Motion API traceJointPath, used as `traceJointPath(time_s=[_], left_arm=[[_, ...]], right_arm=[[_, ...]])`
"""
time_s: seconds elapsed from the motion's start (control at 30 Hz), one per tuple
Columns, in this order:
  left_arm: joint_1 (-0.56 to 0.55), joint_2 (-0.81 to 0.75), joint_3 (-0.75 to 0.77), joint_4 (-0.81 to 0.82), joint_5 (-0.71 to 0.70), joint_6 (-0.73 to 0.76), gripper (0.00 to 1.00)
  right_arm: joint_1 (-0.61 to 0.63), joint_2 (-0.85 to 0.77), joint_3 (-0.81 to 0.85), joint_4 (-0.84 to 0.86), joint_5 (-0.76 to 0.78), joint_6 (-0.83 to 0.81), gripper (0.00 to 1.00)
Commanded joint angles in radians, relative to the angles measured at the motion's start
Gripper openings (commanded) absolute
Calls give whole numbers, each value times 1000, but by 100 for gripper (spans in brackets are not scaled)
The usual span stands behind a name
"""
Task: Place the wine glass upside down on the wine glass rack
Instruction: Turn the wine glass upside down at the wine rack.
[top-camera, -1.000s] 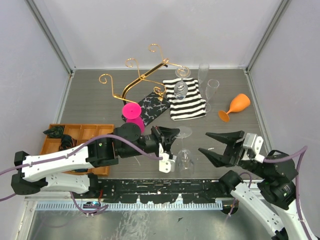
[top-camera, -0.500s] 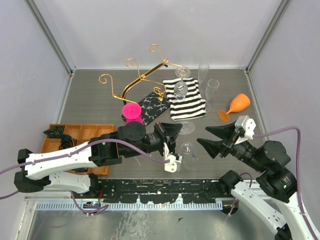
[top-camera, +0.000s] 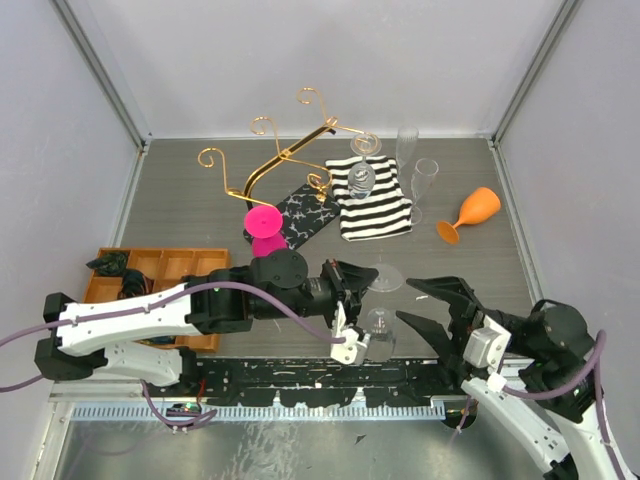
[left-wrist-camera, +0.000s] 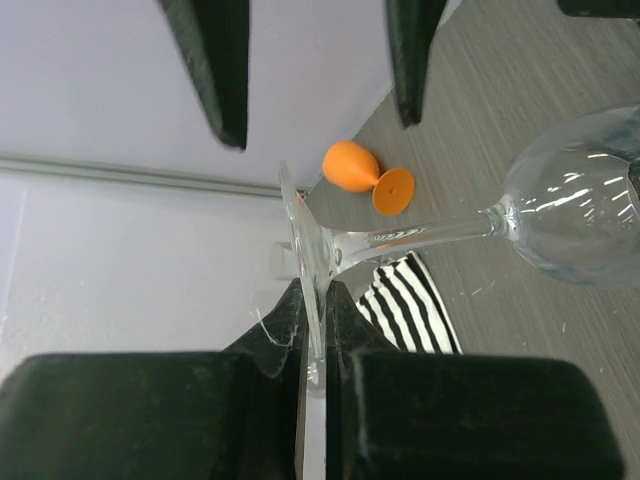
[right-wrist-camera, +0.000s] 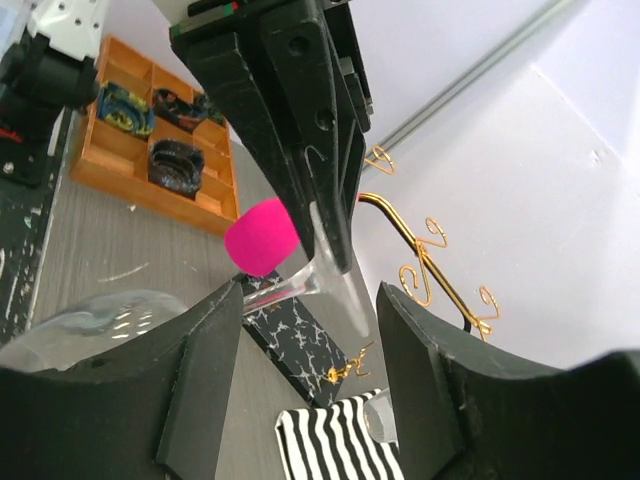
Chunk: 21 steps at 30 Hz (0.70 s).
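A clear wine glass (top-camera: 378, 320) is held tilted high over the table front. My left gripper (top-camera: 352, 283) is shut on the rim of its foot (left-wrist-camera: 312, 270), with the stem (left-wrist-camera: 420, 235) and bowl (left-wrist-camera: 580, 200) reaching away. My right gripper (top-camera: 405, 300) is open just right of the glass. In the right wrist view its fingertips (right-wrist-camera: 232, 300) point at the stem and foot (right-wrist-camera: 335, 270) without touching. The wine glass rack (top-camera: 280, 160), gold wire on a black marbled base (top-camera: 305, 213), stands at the back, also in the right wrist view (right-wrist-camera: 430, 260).
A pink glass (top-camera: 262, 225) hangs upside down from the rack. A striped cloth (top-camera: 375, 200) lies below another clear glass (top-camera: 362, 180) hanging from the rack. Two flutes (top-camera: 424, 185) stand beside it and an orange glass (top-camera: 470, 215) lies right. A wooden tray (top-camera: 150, 275) sits left.
My left gripper carried the glass right and toward the front, tilting it. My right gripper dropped and turned so that its open fingers now point at the glass from the right.
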Motion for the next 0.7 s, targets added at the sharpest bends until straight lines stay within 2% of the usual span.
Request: traceJointPath(time_s=[0.0,0.13,0.23,0.53,0.67], left_arm=[[-25,15,57,-15,37,7,0],[-35,27,58,-22,35,15,0],[-44,37,63,-31,30,25,0],[-60,41,70,-47,18,46,0],[-68,42,72,-60,22,54,0]], right_arm=[[2,115,99,-118,-52,-267,60],[2,149,122,-159,-47,-311,56],[3,162,123,-182,-48,-327,48],[2,200,143,-278,-47,-353,42],[2,220,147,-284,-43,-355,34]])
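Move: The clear wine glass is foot-up in the left fingers: its foot's middle is about 2 cm right of the left hand, level ahead and in height, its bowl hanging some 4 cm back, 2 cm right and 11 cm below. From the open right hand, that foot lies about 4 cm ahead and 6 cm left, roughly at its height. The pink glass on the rack stands some 18 cm ahead, 22 cm left and 10 cm below the left hand. The wine glass, still pinched by the foot, is carried back and down about 4 cm by the left hand, drifting a little right. The right hand comes to meet the foot, first forward and left, then mostly down, some 4 cm in all; its fingers tip down about 15 degrees and close by more than a third around the rim, one above, one below. Whether they grip yet can't be seen. ##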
